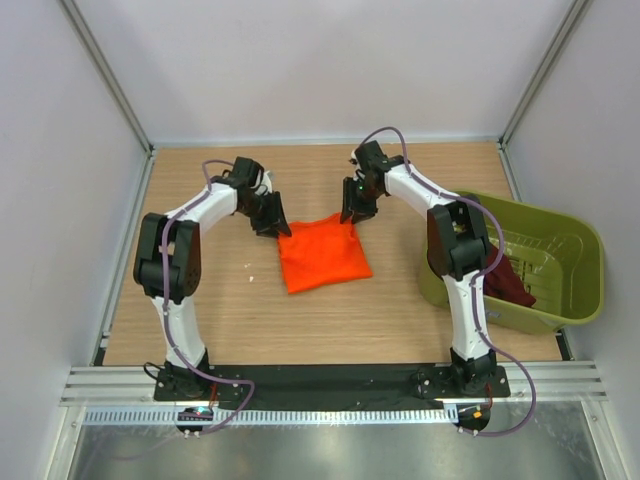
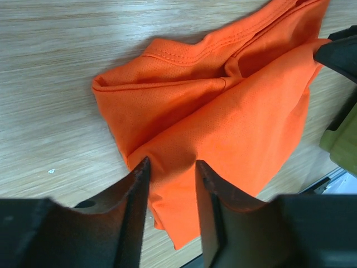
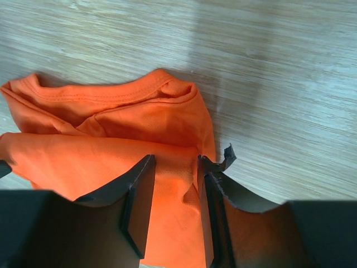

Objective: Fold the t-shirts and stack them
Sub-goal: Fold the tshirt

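Observation:
The orange t-shirt (image 1: 322,255) lies folded into a rough square on the wooden table. My left gripper (image 1: 272,225) is down at its far left corner. In the left wrist view the gripper (image 2: 172,162) is open, jaws partly apart astride a raised fold of orange t-shirt (image 2: 234,117). My right gripper (image 1: 352,215) is at the far right corner. Its jaws (image 3: 175,159) also stand open, with puckered orange t-shirt (image 3: 111,151) between them. The maroon t-shirt (image 1: 510,285) lies crumpled in the tub.
An olive-green plastic tub (image 1: 590,270) stands at the right edge of the table, close to my right arm. Grey walls enclose the table on three sides. A bit of black tape (image 3: 228,156) sticks out from the right gripper's finger.

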Robot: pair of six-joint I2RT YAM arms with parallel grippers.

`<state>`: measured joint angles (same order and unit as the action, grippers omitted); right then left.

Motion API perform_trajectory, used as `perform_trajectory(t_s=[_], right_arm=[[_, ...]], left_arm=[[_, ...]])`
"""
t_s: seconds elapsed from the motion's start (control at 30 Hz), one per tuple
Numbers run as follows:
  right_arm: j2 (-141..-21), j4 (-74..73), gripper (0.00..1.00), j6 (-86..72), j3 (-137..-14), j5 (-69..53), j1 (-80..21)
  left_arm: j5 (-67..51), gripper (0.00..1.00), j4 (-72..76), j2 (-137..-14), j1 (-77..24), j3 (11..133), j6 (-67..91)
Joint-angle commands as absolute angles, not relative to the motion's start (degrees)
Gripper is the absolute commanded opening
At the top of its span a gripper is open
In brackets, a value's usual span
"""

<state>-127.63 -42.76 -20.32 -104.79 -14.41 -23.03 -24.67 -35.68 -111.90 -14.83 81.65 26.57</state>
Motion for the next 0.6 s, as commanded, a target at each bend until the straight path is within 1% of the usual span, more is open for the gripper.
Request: perform_trajectory(t_s=[0.0,0.07,0.1,0.17,0.2,0.23,0.3,0.4,0.57], right_arm=[[-126.91,-39.64,0.42,-21.88,-105.47,-16.79,-23.11],[-127.61,-39.20,0.38,-22.32,-105.64,-17.66,-23.11],[-127.79,-39.11,0.33,-22.50,-106.08,-18.19,-23.03],[-128.06,-39.29,0.27,-23.20,-106.61,-18.63,-23.03],[-127.71,-39.11,0.21,-23.46,-106.79,-18.55,-23.11],[-127.27,-39.29,0.11,-23.90,-106.70,-18.20,-23.12],[-124.74,-39.11,0.02,-25.13,-105.83,-17.58,-23.03],[-120.34,-39.64,0.01,-26.89,-104.60,-16.53,-23.12],[-115.14,-42.97,0.01,-28.30,-103.45,-15.73,-23.20]], left_arm=[[-26.72,0.37,-34.98,-112.06,-14.59,84.29,26.19],[-26.81,0.32,-35.16,-112.85,-14.68,85.07,26.10],[-26.89,0.24,-35.33,-113.11,-14.68,85.43,26.10],[-27.24,0.17,-35.68,-113.12,-14.68,85.87,26.02],[-27.16,0.11,-35.68,-112.68,-14.68,86.04,26.19],[-26.98,0.09,-35.77,-112.24,-14.59,85.96,26.19],[-26.37,0.06,-35.95,-109.96,-14.68,85.52,26.54],[-25.84,0.03,-36.82,-106.10,-14.59,84.56,27.24],[-25.49,0.02,-36.83,-100.73,-14.77,82.18,28.65]])
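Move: Right between the left hand's open fingers, about 1 cm below its hand point, lies the left end of the t-shirt's raised fold; the right end sits likewise between the right hand's fingers, roughly 1 cm down. The collar's middle is some 6 cm to the left hand's right and 3 cm ahead, while the flat lower part's middle is about 8 cm right and 6 cm back. From the right hand, the green bin's middle is roughly 32 cm right and 9 cm back. Closing on the two ends of the raised fold, both hands stay low, the right easing about 1 cm left, towards the other grip, as its fingers shut. With the cloth pinched, both then rise straight off the table, the left nearly 4 cm and the right about 3 cm, the right wrist turning only slightly. ##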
